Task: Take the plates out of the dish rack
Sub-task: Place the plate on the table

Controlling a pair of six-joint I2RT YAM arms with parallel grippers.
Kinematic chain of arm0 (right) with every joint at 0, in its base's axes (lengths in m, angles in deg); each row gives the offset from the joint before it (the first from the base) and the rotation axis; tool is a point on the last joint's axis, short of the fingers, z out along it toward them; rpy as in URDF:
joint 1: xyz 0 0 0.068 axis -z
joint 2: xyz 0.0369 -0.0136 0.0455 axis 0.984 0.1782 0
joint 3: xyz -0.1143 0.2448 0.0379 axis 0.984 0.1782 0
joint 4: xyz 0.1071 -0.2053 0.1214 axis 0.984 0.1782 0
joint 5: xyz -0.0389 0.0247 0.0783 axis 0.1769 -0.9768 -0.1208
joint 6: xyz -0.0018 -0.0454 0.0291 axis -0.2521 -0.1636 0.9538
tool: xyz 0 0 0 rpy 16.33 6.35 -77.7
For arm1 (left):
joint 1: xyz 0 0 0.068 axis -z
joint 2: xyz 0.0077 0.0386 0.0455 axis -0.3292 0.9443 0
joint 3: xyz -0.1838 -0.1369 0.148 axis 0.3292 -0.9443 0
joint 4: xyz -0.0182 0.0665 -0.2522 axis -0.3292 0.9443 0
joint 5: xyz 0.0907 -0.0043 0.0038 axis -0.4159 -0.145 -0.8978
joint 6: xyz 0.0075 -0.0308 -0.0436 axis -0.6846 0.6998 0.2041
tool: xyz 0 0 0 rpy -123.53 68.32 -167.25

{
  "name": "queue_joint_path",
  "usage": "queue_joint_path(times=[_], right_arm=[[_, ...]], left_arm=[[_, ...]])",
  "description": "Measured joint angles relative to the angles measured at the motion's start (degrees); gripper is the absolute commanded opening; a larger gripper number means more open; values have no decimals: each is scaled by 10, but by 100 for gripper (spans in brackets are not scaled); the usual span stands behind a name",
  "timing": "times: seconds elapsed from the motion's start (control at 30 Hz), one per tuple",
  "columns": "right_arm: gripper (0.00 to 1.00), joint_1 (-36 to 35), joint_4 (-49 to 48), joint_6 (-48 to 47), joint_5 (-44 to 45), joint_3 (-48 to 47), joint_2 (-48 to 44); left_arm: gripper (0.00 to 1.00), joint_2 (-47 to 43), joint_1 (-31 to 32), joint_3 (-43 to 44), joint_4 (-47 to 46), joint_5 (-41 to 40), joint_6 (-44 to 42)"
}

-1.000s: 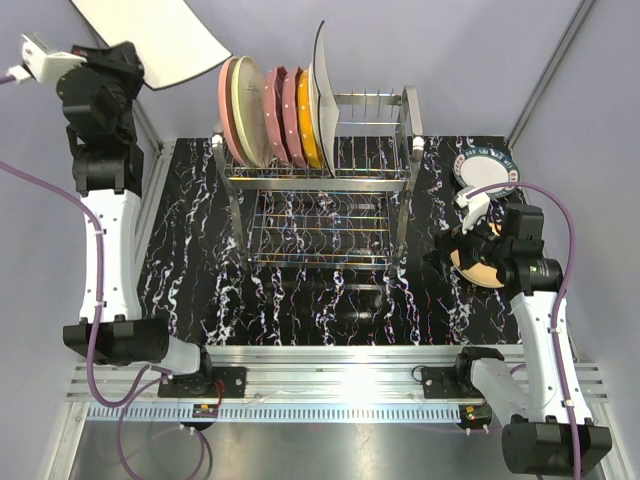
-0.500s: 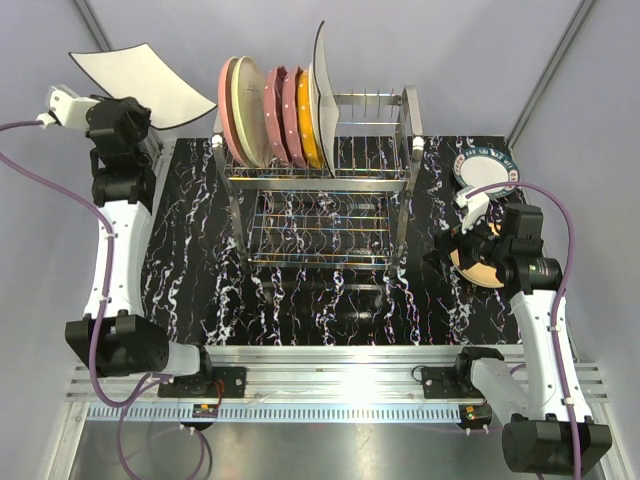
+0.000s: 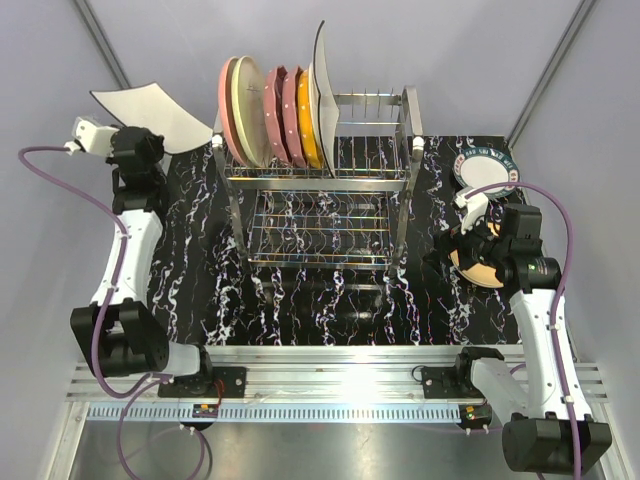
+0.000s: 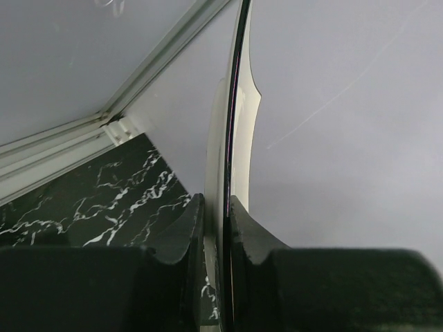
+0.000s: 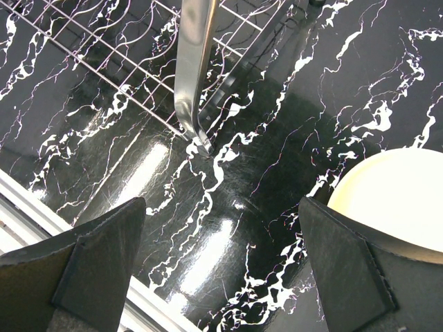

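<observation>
The dish rack (image 3: 320,190) stands at the back middle of the table. Several plates stand upright in its top left: pink (image 3: 230,105), cream (image 3: 247,115), maroon white-dotted (image 3: 275,115), orange (image 3: 309,135) and a tall squarish white one (image 3: 324,85). My left gripper (image 3: 148,140) is shut on the edge of another squarish white plate (image 3: 150,108), held in the air at the table's back left corner. The left wrist view shows that plate (image 4: 234,104) edge-on, pinched between the fingers (image 4: 185,232). My right gripper (image 5: 225,256) hangs open over bare table, beside a tan plate (image 3: 480,268).
A teal-rimmed white plate (image 3: 488,168) lies at the back right, the tan plate (image 5: 394,200) just in front of it. The rack's front right leg (image 5: 194,69) stands close ahead of the right gripper. The enclosure's grey walls and frame post (image 3: 100,45) are close behind the left arm.
The left arm has swung the white plate down and toward the table, from high at the back left corner to just left of the rack. The right arm has not moved.
</observation>
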Motion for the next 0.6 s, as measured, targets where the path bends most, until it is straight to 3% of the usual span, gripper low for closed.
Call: queue_joint_path(times=[0.6], right_arm=[[100, 0, 0, 0, 0, 1, 7]], left_arm=[[0, 33, 0, -164, -111, -67, 68]])
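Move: Some 35 cm below the left hand lies its goal, the bare marble left of the rack, its middle about 2 cm ahead and 2 cm to the right. At about the hand's own height, the nearest pink plate stands roughly 16 cm to the right and 5 cm ahead. The dish rack's middle is about 33 cm right, 3 cm back and 15 cm lower. From the right hand the bare spot lies about 58 cm left, 18 cm ahead and 20 cm below. Lowering the black-rimmed white plate steadily beside the rack, the left hand sinks about 11.5 cm almost straight down towards the bare marble, keeping its pinch on the plate's rim. The wrist meanwhile turns some 5–10 degrees counter-clockwise, its fingers tipping slightly down and its left side dipping a little. ##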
